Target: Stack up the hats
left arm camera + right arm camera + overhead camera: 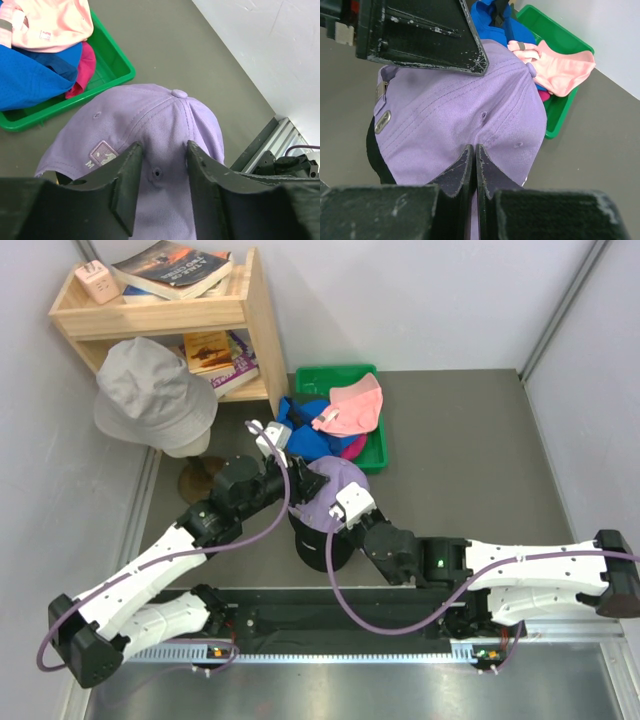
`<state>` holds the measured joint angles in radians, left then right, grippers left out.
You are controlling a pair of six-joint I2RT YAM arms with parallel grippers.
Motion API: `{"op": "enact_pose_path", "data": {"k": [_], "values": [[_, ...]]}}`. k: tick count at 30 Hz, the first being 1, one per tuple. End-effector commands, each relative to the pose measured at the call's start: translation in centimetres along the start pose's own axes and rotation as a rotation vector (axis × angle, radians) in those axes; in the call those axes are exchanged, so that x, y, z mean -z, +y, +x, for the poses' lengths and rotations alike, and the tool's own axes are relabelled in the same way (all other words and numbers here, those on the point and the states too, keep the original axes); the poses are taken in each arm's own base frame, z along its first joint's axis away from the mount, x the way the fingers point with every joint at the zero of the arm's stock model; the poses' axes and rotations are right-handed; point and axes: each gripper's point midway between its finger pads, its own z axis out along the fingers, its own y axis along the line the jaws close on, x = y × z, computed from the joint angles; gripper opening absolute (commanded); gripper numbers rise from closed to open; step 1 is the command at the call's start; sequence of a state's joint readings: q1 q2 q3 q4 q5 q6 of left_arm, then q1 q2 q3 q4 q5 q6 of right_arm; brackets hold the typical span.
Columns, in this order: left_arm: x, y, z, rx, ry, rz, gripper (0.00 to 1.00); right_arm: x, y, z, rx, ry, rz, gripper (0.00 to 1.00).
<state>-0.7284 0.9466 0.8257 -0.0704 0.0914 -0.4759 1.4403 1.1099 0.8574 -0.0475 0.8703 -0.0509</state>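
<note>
A lavender cap (338,485) sits on top of a black cap (315,545) in the middle of the table. My right gripper (328,512) is shut, pinching the lavender crown's fabric (475,148). My left gripper (300,478) is open, its fingers straddling the lavender crown (165,157) around an eyelet. The pink cap (350,408), bright blue cap (305,425) and magenta cap (352,448) lie in the green tray (335,375). The dark green cap is out of view.
A grey bucket hat (155,395) hangs on a stand at the left. A wooden shelf (255,320) with books stands at the back left. Grey walls close in the table at the back and right.
</note>
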Motion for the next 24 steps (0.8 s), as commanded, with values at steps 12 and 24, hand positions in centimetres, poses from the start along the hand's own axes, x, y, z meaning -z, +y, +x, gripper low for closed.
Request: {"op": "enact_pose_path", "data": {"k": [12,24], "values": [[0.4,-1.7,-2.3,-0.066,-0.058,0.054,0.0,0.6,0.3,-1.3,-0.017,-0.034,0.02,0.0],[2.8,-1.6,0.3,-0.1,0.005,0.091,0.0,0.9,0.1,-1.0,-0.009,-0.016,0.03,0.4]]}}
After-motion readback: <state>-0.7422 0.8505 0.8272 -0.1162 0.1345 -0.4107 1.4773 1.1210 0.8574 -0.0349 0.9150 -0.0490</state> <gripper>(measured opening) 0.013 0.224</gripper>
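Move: The purple cap sits over the black cap on the stand, its middle about 3 cm to the left hand's right, 2 cm back and 4 cm below. The black cap is roughly 3 cm back, 2 cm right and 8 cm below; the blue cap in the tray lies some 18 cm ahead, 1 cm left and 20 cm down. The right hand grips the purple cap's near right side, the cap's middle about 4 cm ahead, 1 cm left and 2 cm below. The left hand sinks barely half a centimetre and closes its half-open fingers fully, pinching the purple cap's crown cloth on its own side, then draws that cloth up and back towards the robot by some 2.5 cm each way with the wrist tipping up only slightly. The right hand stays almost in place on the opposite side with its fingers shut, easing back under 1 cm, and only at the very end begins to open to let go of the purple cloth. ##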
